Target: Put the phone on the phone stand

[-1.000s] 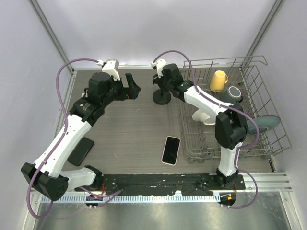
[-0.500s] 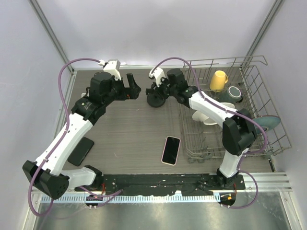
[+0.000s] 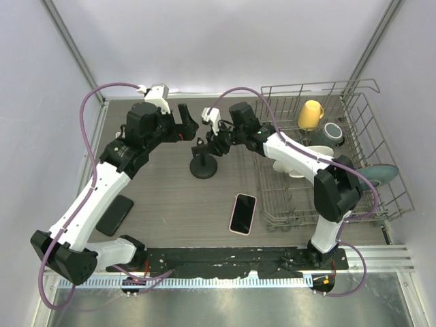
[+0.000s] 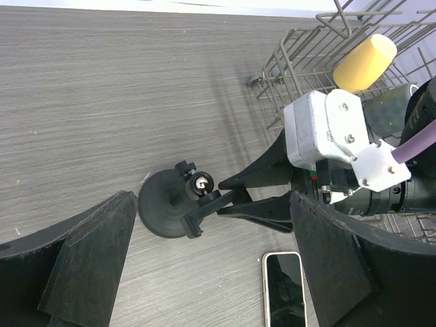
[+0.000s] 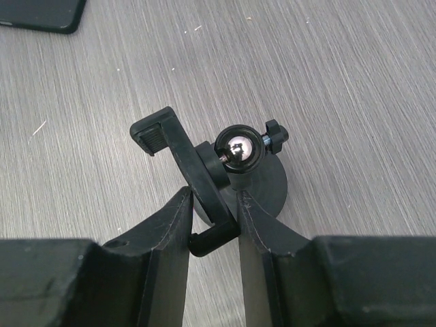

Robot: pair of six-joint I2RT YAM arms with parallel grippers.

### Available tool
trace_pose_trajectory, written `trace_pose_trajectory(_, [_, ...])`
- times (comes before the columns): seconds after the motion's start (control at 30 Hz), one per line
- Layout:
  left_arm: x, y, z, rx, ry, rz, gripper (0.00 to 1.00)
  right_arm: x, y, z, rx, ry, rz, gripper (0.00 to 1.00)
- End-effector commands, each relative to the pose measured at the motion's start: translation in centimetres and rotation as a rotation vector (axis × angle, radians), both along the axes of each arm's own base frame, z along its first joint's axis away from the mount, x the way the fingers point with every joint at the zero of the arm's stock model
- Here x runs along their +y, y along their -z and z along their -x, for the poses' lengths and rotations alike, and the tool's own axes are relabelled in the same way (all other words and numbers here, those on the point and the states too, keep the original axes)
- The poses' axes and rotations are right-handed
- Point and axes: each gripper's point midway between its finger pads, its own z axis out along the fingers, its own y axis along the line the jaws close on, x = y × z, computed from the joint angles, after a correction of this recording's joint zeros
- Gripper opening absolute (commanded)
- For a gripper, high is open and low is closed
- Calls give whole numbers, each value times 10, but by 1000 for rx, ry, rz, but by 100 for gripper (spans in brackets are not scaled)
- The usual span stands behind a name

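The black phone stand (image 3: 203,166) stands on the grey table, left of the rack. My right gripper (image 3: 208,145) is shut on the stand's clamp arm; in the right wrist view the fingers pinch the cradle (image 5: 212,204) just below the ball joint (image 5: 238,151). The phone (image 3: 242,213), black screen with a pale rim, lies flat near the front, right of centre; it also shows in the left wrist view (image 4: 283,289). My left gripper (image 3: 185,125) is open and empty, hovering behind the stand (image 4: 163,206).
A wire dish rack (image 3: 392,204) fills the right side, with a yellow cup (image 3: 311,114), a grey cup (image 3: 333,132), a white piece (image 3: 286,165) and a bluish plate (image 3: 381,174). A second dark phone (image 3: 114,214) lies at the left front.
My right gripper has carried the stand from the back beside the rack toward the left and front, to the table's middle. The left arm has barely moved.
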Motion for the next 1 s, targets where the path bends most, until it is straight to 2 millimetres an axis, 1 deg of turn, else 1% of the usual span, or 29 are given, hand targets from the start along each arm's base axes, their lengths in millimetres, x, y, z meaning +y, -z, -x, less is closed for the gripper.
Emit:
trace_pose_trajectory(0.0, [3,-28,1,-77,-6,27,100,13,-33,-14,-63,78,-51,36])
trace_pose_trajectory(0.03, [3,-29,2,-77,-5,30,100,11,-33,-15,-60,105,-45,68])
trace_pose_trajectory(0.07, [3,-31,3,-81,-2,33,100,6,-34,-21,-69,156,-35,83])
trace_pose_trajectory(0.1, [3,-33,4,-87,1,37,100,3,-42,-19,-72,178,-44,87])
trace_pose_trajectory(0.13, [3,-35,6,-91,5,40,100,0,-45,-18,-47,208,-46,88])
trace_pose_trajectory(0.17, [3,-40,8,-102,6,48,100,-7,-49,-24,-55,267,-36,88])
trace_pose_trajectory(0.2, [4,-41,10,-108,8,51,100,-12,-54,-25,-50,305,-35,88])
trace_pose_trajectory(0.23, [6,-43,10,-113,-1,51,100,-21,-67,-24,-37,365,-47,89])
trace_pose_trajectory(0.27, [7,-45,11,-121,-6,52,100,-27,-73,-25,-29,409,-54,89])
trace_pose_trajectory(0.3, [10,-49,13,-136,-13,52,100,-39,-76,-30,-30,497,-47,89])
trace_pose_trajectory(0.33, [12,-51,14,-140,-18,51,100,-51,-84,-22,-17,543,-52,90])
trace_pose_trajectory(0.37, [16,-53,15,-147,-31,50,100,-59,-87,-18,36,614,-84,90])
trace_pose_trajectory(0.4, [18,-59,19,-166,-34,56,100,-76,-91,-19,34,717,-88,90])
trace_pose_trajectory(0.43, [20,-62,20,-175,-41,59,100,-90,-88,-4,75,765,-90,90])
trace_pose_trajectory(0.47, [23,-64,22,-185,-49,63,100,-97,-88,4,140,836,-127,90])
trace_pose_trajectory(0.5, [24,-67,24,-194,-52,68,100,-103,-83,13,179,875,-131,90])
trace_pose_trajectory(0.53, [27,-74,28,-214,-58,79,100,-115,-64,26,219,921,-76,90])
trace_pose_trajectory(0.57, [28,-75,29,-221,-60,84,100,-108,-69,48,269,934,-114,91])
trace_pose_trajectory(0.6, [31,-77,30,-231,-69,87,100,-109,-62,60,296,959,-102,90])
trace_pose_trajectory(0.63, [34,-82,34,-249,-76,96,100,-116,-45,75,308,994,-39,91])
trace_pose_trajectory(0.67, [36,-82,35,-252,-84,97,100,-103,-42,100,326,955,-26,90])
trace_pose_trajectory(0.7, [38,-84,35,-260,-95,97,100,-102,-31,116,362,981,5,90])
trace_pose_trajectory(0.73, [40,-87,37,-272,-100,97,100,-105,-24,123,352,1025,20,90])
trace_pose_trajectory(0.77, [41,-86,37,-271,-103,96,100,-94,-19,143,348,995,43,91])
trace_pose_trajectory(0.8, [42,-86,36,-274,-110,92,100,-95,-13,153,370,1036,52,91])
trace_pose_trajectory(0.83, [43,-86,36,-272,-112,93,100,-100,-12,153,334,1089,49,91])
trace_pose_trajectory(0.87, [43,-85,36,-271,-112,92,100,-91,-5,166,328,1077,78,92])
trace_pose_trajectory(0.9, [42,-85,36,-271,-109,92,100,-89,3,173,359,1116,70,92])
trace_pose_trajectory(0.97, [41,-84,35,-267,-108,90,100,-84,17,178,354,1152,80,91])
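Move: The phone lies on the table behind the right hand: about 15 cm back, some 13 cm to its right and 17 cm below. Right at this hand, its fingers still shut on the clamp, is the phone stand, its middle roughly 1 cm ahead, 2 cm left and 8 cm lower. The dish rack's left side runs some 18 cm to the right, level with the hand. From the left hand the phone is about 15 cm back, 14 cm right and 30 cm down. The phone stand's clamp is let go as the right fingers open wide. The right hand leaves it, rising some 9 cm while swinging right, then travels back about 20 cm towards the phone, sinking again, turning clockwise about 50 degrees and tipping its fingers more steeply down. Meanwhile the open left hand lifts, easing back and left, fingers tipping up. ##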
